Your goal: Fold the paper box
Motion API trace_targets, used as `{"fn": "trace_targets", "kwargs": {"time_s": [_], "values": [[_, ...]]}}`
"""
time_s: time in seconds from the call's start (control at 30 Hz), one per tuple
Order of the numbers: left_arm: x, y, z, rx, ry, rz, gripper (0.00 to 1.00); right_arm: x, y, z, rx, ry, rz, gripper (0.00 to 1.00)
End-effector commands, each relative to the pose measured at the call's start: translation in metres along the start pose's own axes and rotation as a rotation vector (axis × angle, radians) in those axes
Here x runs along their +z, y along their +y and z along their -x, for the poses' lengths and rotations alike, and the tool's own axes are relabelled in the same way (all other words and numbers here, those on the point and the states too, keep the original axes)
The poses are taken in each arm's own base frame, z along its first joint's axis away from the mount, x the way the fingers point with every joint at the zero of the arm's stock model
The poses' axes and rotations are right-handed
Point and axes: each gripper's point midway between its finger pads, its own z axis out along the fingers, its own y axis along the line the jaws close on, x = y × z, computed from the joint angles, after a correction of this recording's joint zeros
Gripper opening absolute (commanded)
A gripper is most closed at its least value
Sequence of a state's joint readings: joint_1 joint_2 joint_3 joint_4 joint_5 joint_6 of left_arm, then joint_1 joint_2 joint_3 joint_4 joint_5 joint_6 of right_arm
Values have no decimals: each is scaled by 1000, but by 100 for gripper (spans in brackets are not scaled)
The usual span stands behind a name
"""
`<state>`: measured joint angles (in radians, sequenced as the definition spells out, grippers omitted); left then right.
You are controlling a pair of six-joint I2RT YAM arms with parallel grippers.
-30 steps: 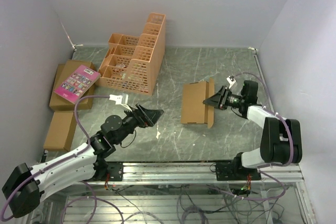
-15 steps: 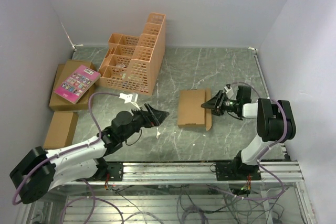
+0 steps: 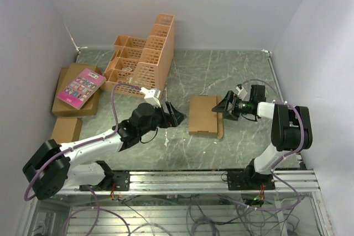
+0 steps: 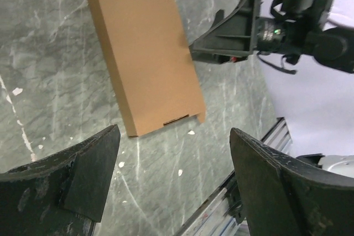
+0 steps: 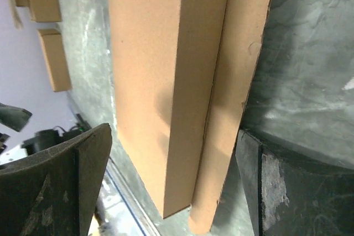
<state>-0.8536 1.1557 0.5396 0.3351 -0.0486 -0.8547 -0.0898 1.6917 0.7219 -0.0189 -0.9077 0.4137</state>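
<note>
The paper box [image 3: 203, 115] is a shallow brown cardboard box lying flat on the table, with a narrow flap [image 5: 239, 81] along its right side. In the left wrist view the box [image 4: 144, 53] lies ahead of my left gripper [image 4: 174, 136], which is open, empty and apart from it. From above, the left gripper [image 3: 176, 115] is just left of the box. My right gripper [image 3: 224, 106] is at the box's right edge. Its fingers are spread wide, with the box [image 5: 149, 81] side wall and flap between them. The right gripper [image 5: 174, 136] is open.
An orange lattice crate [image 3: 141, 62] stands at the back left. A pink book [image 3: 81, 87] lies on brown cartons [image 3: 65, 131] by the left wall. A metal rail [image 3: 221, 178] runs along the near edge. Walls close in on the left, back and right.
My right gripper has opened and let go of the flap, which now lies lower against the box. My left arm has swung right, close to the box's left side.
</note>
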Motion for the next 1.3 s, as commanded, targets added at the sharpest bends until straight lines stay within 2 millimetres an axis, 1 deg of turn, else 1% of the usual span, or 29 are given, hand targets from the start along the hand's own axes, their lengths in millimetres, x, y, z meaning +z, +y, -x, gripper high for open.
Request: {"fn": "trace_targets", "kwargs": {"time_s": [0.0,0.07,0.13,0.2,0.23,0.33,0.4,0.43,0.47,0.53,0.57,0.63,0.67,0.7,0.77,0.83,0.93,0.97,1.0,1.03,1.07,1.1,1.13,1.2,1.27], "values": [[1,-9,5,57,31,-7,90,-13,-15,-3,-105,24,-117,92],[1,-11,7,70,35,-9,90,-19,-19,-3,-148,26,-145,93],[1,-11,8,80,35,-7,90,-27,-20,4,-202,12,-164,93],[1,-9,7,87,33,-3,90,-37,-15,14,-267,-13,-168,93],[1,-9,7,89,29,-5,90,-43,-9,20,-320,-30,-154,92],[-2,-1,4,92,8,-4,90,-62,7,41,-606,-86,-179,92],[-4,1,4,77,-24,-26,90,-75,18,48,-844,-112,-189,91],[-5,1,3,67,-42,-46,90,-79,27,47,-960,-118,-165,88],[-6,0,3,51,-64,-68,89,-83,35,40,-1100,-111,-134,84],[-7,0,2,28,-89,-101,89,-85,48,18,-1377,-94,-43,76],[-7,-1,1,21,-91,-117,89,-85,51,5,-1545,-64,-7,68],[-4,0,-5,14,-65,-117,88,-80,46,-13,-1732,14,3,59],[-3,0,-7,13,-50,-116,88,-75,41,-21,-1770,69,3,54],[-2,1,-11,13,-34,-116,88,-72,34,-24,-1780,116,-6,48],[0,2,-15,10,-15,-116,87,-63,22,-33,-1787,219,15,33],[0,4,-18,3,-10,-110,86,-55,13,-38,-1756,299,32,21],[4,14,-24,15,20,-60,84,-40,4,-41,-1730,356,10,3],[7,20,-27,28,40,-33,84,-37,3,-40,-1735,357,-1,1],[11,21,-28,48,58,-13,82,-31,1,-44,-1748,380,-5,0],[14,27,-32,68,85,19,80,-28,1,-45,-1755,388,-8,0],[18,30,-33,92,104,42,77,-24,1,-48,-1759,393,-3,0],[21,40,-38,123,136,86,73,-19,1,-50,-1760,404,1,0],[24,40,-36,138,139,102,70,-16,1,-54,-1764,417,9,0],[25,50,-36,177,160,159,64,-12,-1,-60,-1766,453,16,0],[24,54,-30,195,143,189,61,-9,0,-67,-1771,473,34,0]]}}
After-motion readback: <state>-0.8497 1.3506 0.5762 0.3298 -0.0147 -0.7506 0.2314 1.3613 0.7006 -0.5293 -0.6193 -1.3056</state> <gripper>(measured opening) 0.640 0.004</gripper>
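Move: The box's right edge, a hand's breadth in from its near end, lies about 6 cm back and 1 cm left of the right hand, some 1 cm lower. The box's middle is 2 cm back and 7 cm left of that hand; the loose side flap's middle is 3 cm back, 1 cm right and 3 cm down. From the left hand, the box's middle is roughly level ahead, 11 cm to the right and 14 cm below. Swing the right gripper out to the right and up off the box's side by about 10 cm, shutting its fingers fully and rolling them some 100 degrees counter-clockwise. Then bring it back left, towards you and down, tips pointing more steeply down, onto the lid's right edge beside the flap. Meanwhile sink the left gripper some 5 cm beside the box, partly closing its fingers. ##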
